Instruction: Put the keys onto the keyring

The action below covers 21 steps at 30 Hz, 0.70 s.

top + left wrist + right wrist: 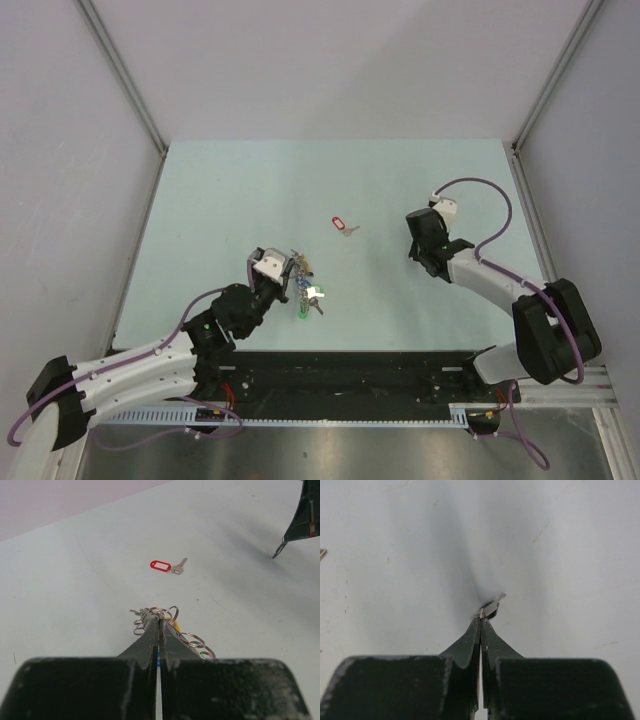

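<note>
A red-tagged key (343, 225) lies flat near the table's middle, also seen in the left wrist view (161, 566). The keyring (305, 290) is a bunch of small split rings and coloured tags with green and blue showing. My left gripper (288, 272) is shut on it, and rings (172, 614) spread to both sides of the left gripper's (160, 621) tips. My right gripper (418, 252) hangs over bare table to the right of the red key. The right gripper (481, 619) is shut on a small flat silver piece (492, 607), a key by its look.
The pale green table (220, 200) is walled by grey panels at left, right and back. A black rail (350, 385) runs along the near edge by the arm bases. In the left wrist view the right gripper (300, 515) shows at top right.
</note>
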{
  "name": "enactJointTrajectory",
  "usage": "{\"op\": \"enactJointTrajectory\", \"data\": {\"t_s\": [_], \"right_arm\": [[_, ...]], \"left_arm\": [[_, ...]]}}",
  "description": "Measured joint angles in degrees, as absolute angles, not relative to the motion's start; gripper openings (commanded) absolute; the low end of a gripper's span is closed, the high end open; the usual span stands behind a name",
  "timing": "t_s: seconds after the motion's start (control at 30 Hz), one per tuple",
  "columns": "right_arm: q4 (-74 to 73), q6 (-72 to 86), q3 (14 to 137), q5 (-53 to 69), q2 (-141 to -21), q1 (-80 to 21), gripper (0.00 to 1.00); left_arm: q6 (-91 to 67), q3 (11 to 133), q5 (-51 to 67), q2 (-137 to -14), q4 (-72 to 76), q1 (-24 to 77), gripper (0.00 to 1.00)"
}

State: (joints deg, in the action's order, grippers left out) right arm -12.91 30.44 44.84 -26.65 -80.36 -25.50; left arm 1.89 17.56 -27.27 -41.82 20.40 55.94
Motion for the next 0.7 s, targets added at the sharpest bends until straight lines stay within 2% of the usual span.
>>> {"op": "enactJointTrajectory", "data": {"t_s": [0.7], "right_arm": [[-17.72,49.19,41.36,-28.21,-84.34,-44.77,0.00]], "left_arm": [[1.72,17.56,-26.81,-41.56,20.38,55.94,0.00]]}}
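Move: The right hand already holds the black-tagged key at its fingertips. The keyring hangs about 29 cm to its left, 8 cm back and some 4 cm above it. The red-tagged key lies on the table about 9 cm ahead of the right hand, 18 cm to its left and 6 cm lower. The left hand grips the keyring, whose middle hangs about 6 cm below its fingers, 2 cm back and 2 cm to the right. Right hand keeps hold of the black-tagged key, sweeping about 11 cm left and back, 5 cm down, towards the keyring. ##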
